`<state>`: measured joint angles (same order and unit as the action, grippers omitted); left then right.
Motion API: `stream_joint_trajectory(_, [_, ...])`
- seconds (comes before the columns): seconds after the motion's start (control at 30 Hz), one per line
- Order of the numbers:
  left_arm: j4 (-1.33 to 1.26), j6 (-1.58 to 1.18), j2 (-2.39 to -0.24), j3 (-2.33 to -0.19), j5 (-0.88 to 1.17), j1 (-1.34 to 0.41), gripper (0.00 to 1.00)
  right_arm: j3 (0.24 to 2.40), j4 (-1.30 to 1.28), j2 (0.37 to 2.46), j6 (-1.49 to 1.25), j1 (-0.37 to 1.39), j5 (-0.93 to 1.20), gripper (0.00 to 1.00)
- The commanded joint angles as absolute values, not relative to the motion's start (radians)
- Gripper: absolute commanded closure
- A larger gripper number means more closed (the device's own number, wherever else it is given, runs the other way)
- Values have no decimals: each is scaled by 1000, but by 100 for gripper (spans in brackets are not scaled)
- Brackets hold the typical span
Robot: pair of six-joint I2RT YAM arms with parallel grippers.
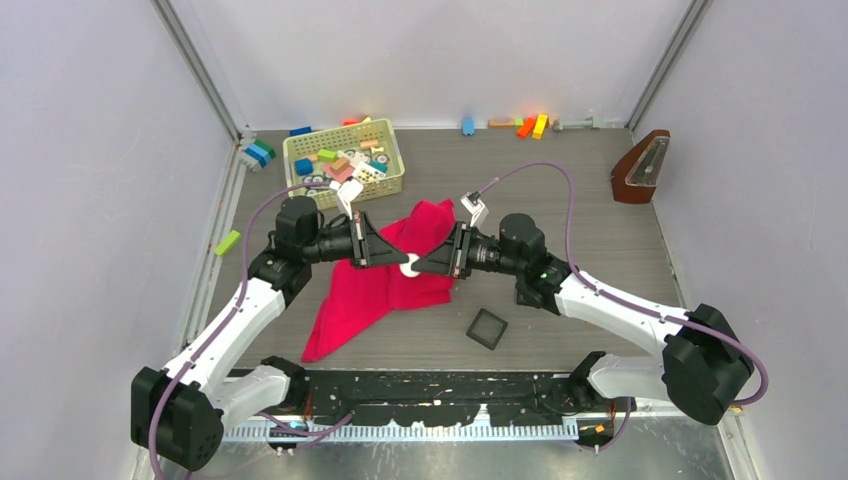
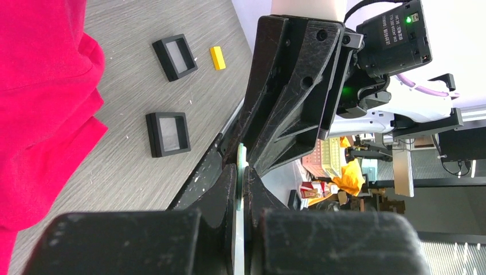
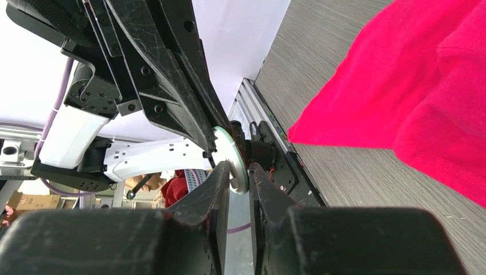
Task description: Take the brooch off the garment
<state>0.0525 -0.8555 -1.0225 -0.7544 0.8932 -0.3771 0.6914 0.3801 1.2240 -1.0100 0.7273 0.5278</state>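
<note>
The garment is a crimson-pink cloth lying crumpled on the table's middle; it also shows in the left wrist view and the right wrist view. The brooch, a small pale round disc, hangs above the cloth between both grippers, with no cloth on it in the wrist views. My left gripper is shut on the brooch's thin edge. From the opposite side my right gripper is opening at the brooch, its fingertips on the disc and its white back knob.
A black square tray lies near the front right of the cloth; two such trays and a yellow block show in the left wrist view. A basket of toy blocks stands behind, a metronome at the far right.
</note>
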Motion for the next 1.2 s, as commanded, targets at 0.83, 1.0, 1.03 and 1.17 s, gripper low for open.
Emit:
stream_joint_trajectory(0.83, [29, -839, -984, -758, 971, -397, 100, 657, 410, 1170, -1007, 703, 360, 54])
stream_joint_trajectory(1.0, [28, -838, -986, -757, 971, -397, 100, 653, 436, 1163, -1013, 703, 383, 54])
stream_joint_trajectory(1.03, [27, -838, -986, -756, 971, -397, 100, 649, 458, 1162, -1017, 702, 388, 52])
stream_joint_trajectory(1.17, [28, -838, -988, -756, 972, -397, 100, 630, 533, 1157, -1032, 703, 423, 44])
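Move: The brooch is in the air between the facing hands, some 2 cm left of the right hand point and a touch lower. From the left hand it lies about 2 cm to the right, roughly 1 cm back. From the right hand, the garment's middle is some 7 cm left, 2 cm back and 18 cm below; the nearest black frame is about 14 cm right, 14 cm back and well below. The right fingers open to about half, letting go of the brooch, easing right and forward roughly 1 cm. ##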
